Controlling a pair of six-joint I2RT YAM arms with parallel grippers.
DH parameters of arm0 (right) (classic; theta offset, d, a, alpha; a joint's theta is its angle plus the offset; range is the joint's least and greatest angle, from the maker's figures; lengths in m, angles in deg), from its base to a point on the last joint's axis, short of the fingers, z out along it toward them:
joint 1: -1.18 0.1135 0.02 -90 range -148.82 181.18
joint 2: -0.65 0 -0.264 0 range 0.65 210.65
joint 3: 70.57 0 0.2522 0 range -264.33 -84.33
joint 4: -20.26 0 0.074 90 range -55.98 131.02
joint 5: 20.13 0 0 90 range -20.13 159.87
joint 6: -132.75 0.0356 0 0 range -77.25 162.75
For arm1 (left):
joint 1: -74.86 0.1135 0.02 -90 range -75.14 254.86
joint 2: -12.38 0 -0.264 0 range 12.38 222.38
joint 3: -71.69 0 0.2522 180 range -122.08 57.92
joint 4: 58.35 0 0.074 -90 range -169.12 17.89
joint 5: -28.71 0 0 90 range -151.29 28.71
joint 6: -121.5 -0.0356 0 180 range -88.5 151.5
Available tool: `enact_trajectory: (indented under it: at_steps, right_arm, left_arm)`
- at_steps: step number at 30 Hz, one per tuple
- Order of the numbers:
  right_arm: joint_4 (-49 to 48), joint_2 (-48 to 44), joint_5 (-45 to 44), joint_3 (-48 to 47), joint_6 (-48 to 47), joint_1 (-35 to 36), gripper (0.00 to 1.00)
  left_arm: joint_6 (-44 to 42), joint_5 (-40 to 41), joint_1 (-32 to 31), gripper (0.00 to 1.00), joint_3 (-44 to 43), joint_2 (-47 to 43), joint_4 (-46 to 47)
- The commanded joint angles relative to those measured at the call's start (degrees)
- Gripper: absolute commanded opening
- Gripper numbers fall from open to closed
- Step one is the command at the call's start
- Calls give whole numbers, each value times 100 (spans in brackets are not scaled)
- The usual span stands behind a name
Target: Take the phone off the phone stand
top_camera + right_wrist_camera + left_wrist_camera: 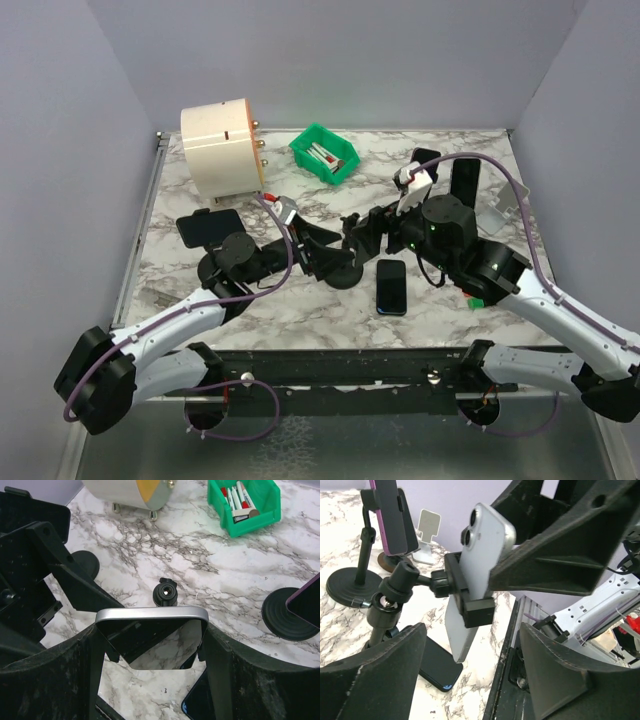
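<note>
A silver phone (481, 555) stands upright in the black clamp (472, 607) of the phone stand (405, 577), whose round base (345, 274) sits mid-table. My right gripper (150, 645) reaches over the phone from above. Its fingers (220, 660) press on both long edges of the phone (150, 614), so it is shut on the phone. My left gripper (470, 647) sits high beside the stand and is open. Its two fingers (375, 675) are spread wide on either side of the phone's lower end, touching nothing.
A dark phone (391, 286) lies flat on the marble just right of the stand's base. Another stand with a purple phone (392, 517) and a small white stand (427, 530) are behind. A cream cylinder (222, 148) and a green bin (324, 153) sit at the back.
</note>
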Motion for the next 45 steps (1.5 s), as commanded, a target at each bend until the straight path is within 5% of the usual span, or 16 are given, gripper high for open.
enact_trajectory:
  at_steps: [1,8,15,23,27,28,32,37,38,45]
  right_arm:
    - [-110,165,-209,-338,290,16,1]
    - [-96,382,-140,-535,349,16,1]
    - [-64,460,-95,-589,375,16,1]
    - [-83,478,-69,-571,380,10,0]
    - [-98,445,-42,-506,384,14,1]
    - [-137,410,-8,-457,389,14,4]
    - [-276,315,63,-279,472,17,59]
    - [-305,320,82,-246,529,11,83]
    - [-329,320,86,-239,533,17,95]
    - [-519,293,107,-109,551,16,100]
  left_arm:
    - [45,-184,-7,78,-67,-252,-62]
    - [-4,-245,-43,77,-386,39,-174]
    - [-96,-149,-50,63,-713,399,-374]
    - [-139,-220,-54,29,-783,448,-434]
    - [-166,-171,-54,4,-704,365,-426]
    - [-166,-153,-50,0,-685,342,-428]
    - [-141,-78,-59,0,-681,325,-426]
    - [-88,63,-65,0,-721,294,-425]
    - [-75,69,-66,0,-732,289,-426]
    - [-52,86,-60,0,-753,219,-417]
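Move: The left hand, empty and open, has the near jaw of the phone clamp just off its tips: about 1 cm forward, 2 cm to the right and 1 cm up. The stand's pole is some 6 cm forward of that hand and 2 cm right; a flat phone lies on the table roughly 11 cm right, 2 cm forward and 21 cm below it. The right hand already grips the clamped phone, whose middle is about 1 cm forward, 1 cm left and 3 cm below. The left fingers close on the near jaw of the clamp and pinch it, after the hand lifts about 1.5 cm and slides forward and to the right onto it by some 2 cm; they then keep that hold. The right hand, still gripping the phone, first eases forward and left about 1.5 cm, then stays until it spreads its fingers wide at the end, rolling slightly. ##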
